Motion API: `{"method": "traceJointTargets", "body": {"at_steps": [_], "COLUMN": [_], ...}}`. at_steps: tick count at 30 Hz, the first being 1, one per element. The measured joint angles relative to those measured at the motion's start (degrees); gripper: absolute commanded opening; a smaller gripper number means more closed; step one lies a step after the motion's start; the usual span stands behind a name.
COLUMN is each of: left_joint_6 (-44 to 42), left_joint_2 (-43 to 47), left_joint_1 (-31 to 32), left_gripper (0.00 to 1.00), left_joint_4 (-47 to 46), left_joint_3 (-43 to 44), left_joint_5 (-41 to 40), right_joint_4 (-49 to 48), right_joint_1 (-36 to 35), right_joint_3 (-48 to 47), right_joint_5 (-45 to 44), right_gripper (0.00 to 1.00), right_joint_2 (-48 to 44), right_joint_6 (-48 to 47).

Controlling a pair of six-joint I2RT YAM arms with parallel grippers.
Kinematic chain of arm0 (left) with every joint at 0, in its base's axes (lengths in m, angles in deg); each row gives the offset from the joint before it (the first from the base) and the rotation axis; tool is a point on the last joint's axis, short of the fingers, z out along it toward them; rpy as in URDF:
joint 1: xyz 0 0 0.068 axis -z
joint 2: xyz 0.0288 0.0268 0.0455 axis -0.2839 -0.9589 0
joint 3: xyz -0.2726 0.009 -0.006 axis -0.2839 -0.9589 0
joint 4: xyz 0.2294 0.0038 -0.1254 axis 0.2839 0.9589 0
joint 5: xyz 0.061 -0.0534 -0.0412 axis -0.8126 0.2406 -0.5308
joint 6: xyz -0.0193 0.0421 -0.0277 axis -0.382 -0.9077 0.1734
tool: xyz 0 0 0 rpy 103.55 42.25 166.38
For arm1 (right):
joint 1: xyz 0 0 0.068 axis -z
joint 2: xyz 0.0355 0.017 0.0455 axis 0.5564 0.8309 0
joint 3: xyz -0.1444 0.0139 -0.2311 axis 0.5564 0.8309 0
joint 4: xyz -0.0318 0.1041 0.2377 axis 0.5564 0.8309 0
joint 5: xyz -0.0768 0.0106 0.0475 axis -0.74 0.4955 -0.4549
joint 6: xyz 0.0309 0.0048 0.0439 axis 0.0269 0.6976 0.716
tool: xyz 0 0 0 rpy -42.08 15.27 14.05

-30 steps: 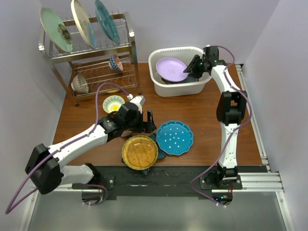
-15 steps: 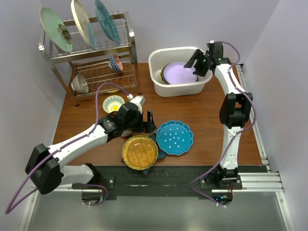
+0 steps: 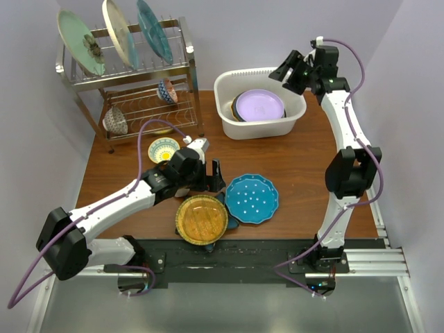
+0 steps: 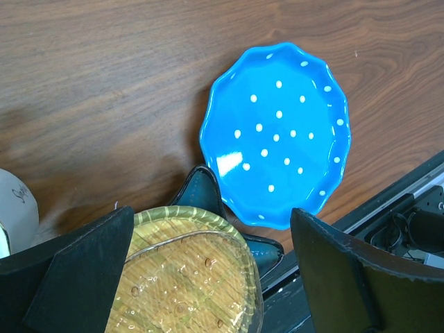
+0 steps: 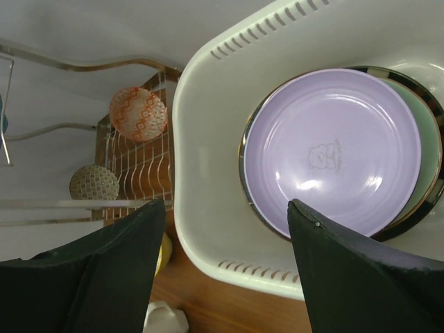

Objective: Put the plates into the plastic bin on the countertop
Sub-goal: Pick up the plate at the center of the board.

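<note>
The white plastic bin (image 3: 229, 123) stands at the back of the countertop (image 3: 298, 163). A lavender plate (image 3: 259, 105) lies flat in it on top of other plates. In the right wrist view the lavender plate (image 5: 333, 149) covers a mint plate (image 5: 429, 173) with a dark rim. My right gripper (image 3: 293, 73) hangs open and empty above the bin's right rim. My left gripper (image 3: 214, 179) is open over the amber plate (image 3: 201, 220), which overlaps a teal star-shaped plate (image 4: 201, 195). The blue dotted plate (image 3: 252, 198) lies just to their right.
A steel wire dish rack (image 3: 184, 66) at the back left holds three upright plates (image 3: 119, 31) on top and small bowls (image 3: 167, 91) below. A yellow patterned bowl (image 3: 164, 149) and a white mug (image 3: 199, 144) sit near the left arm. The black front edge runs just below the amber plate.
My right gripper has opened and let go of the lavender plate, which now lies flat in the bin. That gripper has lifted up and back to the right. The left arm has not moved.
</note>
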Motion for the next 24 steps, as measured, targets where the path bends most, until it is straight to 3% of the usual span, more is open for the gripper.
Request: {"method": "traceJointTargets", "body": {"at_steps": [9, 24], "left_joint_6": [0.02, 0.66], "left_joint_2": [0.24, -3.63], "left_joint_1": [0.0, 0.0], "left_gripper": [1.0, 0.98], "left_joint_4": [-0.55, -5.99], "left_joint_3": [-1.42, -2.6], "left_joint_5": [0.9, 4.87], "right_joint_4": [-0.24, -2.58], "right_joint_1": [0.0, -0.02], "right_joint_3": [9.84, 42.8], "right_joint_5": [1.7, 1.57], "right_gripper": [0.75, 0.74], "right_joint_2": [-7.58, -30.21], "right_joint_6": [-0.2, -2.91]}}
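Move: The blue plate at the centre of the board lies roughly 32 cm back from my right hand, about 10 cm to its left and some 28 cm lower. The woven yellow dish stands around 19 cm to the left of the plate and 9 cm nearer my base. The plastic bin's middle is about 6 cm ahead of that hand, 6 cm left and 22 cm below. From my left hand the blue plate is about 14 cm to the right, level fore and aft, 13 cm below. I draw my empty right hand back from above the bin towards the blue plate, gathering speed over some 15 cm and sinking about 6 cm after a slight initial lift, with the fingers tipping down nearly 10 degrees and staying open. My left hand, still wide open, eases a couple of centimetres down and to the right, touching nothing. ##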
